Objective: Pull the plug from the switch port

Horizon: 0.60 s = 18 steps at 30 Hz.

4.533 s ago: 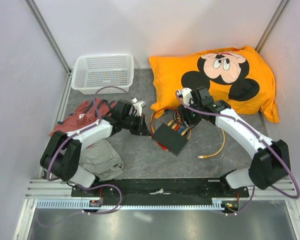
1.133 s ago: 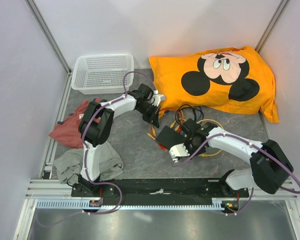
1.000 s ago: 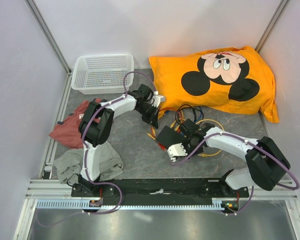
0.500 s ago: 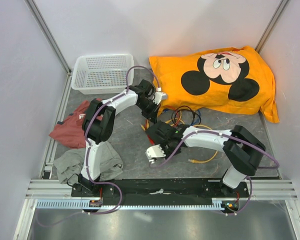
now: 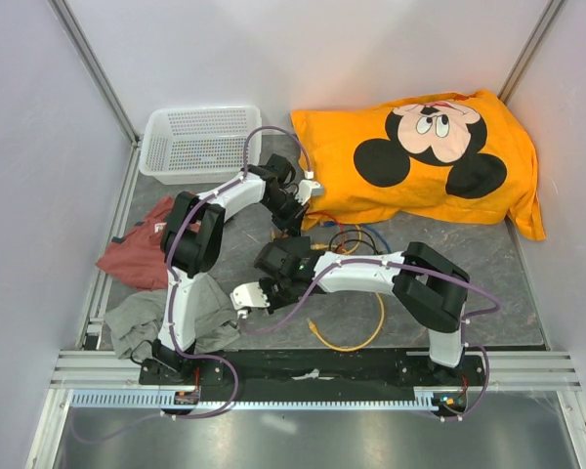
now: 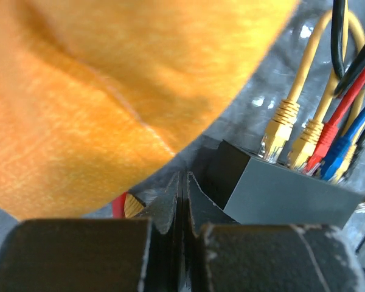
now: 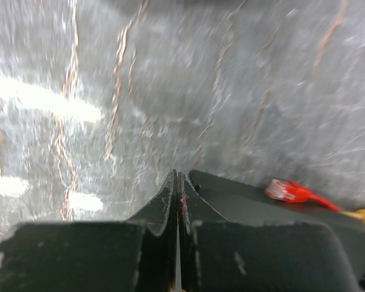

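The switch is a flat black box just right of my left gripper's tips. Yellow plugs, a red plug and a blue plug sit in ports on its far side. My left gripper is shut and empty, close to the switch's near corner. From above, the switch is mostly hidden under my right arm. My right gripper is shut and empty, with its tips beside the switch's edge. A loose red plug lies at that edge. In the top view, the left gripper stands at the pillow's edge and the right gripper is near the table's middle.
An orange Mickey pillow fills the back right and a white basket the back left. Red cloth and grey cloth lie at the left. A loose yellow cable loops near the black rail. Tangled cables sit beside the switch.
My right arm has swept left across the table, and the switch and its cables have slid left with it. The yellow cable loop has moved toward the front. The left gripper has edged back.
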Available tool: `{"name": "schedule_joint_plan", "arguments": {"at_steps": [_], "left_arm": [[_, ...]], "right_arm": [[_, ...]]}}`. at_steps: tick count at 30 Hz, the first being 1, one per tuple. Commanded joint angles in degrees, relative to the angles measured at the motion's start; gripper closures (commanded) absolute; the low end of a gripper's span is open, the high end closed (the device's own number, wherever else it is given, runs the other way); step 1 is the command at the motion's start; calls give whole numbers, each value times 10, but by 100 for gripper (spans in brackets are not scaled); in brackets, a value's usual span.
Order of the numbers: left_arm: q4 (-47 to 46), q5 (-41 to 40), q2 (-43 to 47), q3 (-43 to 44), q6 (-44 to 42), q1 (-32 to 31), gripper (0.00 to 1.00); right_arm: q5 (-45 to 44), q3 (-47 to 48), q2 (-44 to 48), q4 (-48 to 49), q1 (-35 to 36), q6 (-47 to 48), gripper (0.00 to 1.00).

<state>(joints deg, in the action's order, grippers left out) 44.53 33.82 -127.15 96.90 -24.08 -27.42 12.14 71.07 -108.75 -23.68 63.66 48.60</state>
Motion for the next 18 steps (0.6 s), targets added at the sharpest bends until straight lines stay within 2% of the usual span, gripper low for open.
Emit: {"name": "schedule_joint_plan", "arguments": {"at_steps": [1, 4, 8, 14, 18], "left_arm": [[73, 72, 15, -32, -15, -16, 98], [66, 85, 27, -59, -9, -24, 99], [50, 70, 24, -48, 12, -26, 98], [58, 92, 35, 49, 62, -14, 98], [103, 97, 31, 171, 77, -14, 98]], "right_arm": [[-22, 43, 7, 40, -15, -14, 99], [-9, 34, 29, 20, -17, -33, 99], [-4, 36, 38, 10, -17, -63, 99], [19, 101, 79, -42, -17, -124, 99], [60, 187, 117, -120, -16, -196, 96]]}}
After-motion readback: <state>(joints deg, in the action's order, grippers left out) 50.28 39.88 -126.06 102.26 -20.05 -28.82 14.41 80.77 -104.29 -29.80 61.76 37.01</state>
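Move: The switch lies between the two shut grippers, with its plugged row facing right. From the left fingertips, its middle is about 7 cm back, level sideways and about 1 cm lower. From the right fingertips, at its back-left corner, it is some 7 cm ahead and 4 cm right, about 1 cm lower. The front yellow plug is about 3 cm back and 6 cm right of the left hand; the loose yellow plug is roughly 7 cm back and 9 cm right of the right hand. Keep both grippers shut and draw the left one back towards the base by nearly 3 cm, its fingertips pushing on the switch's front end. Let the right one ease back about 1 cm while creeping up beside the near end, then lift both clear, the right some 6 cm in all, drifting left and swinging slightly forward again as it rises. ##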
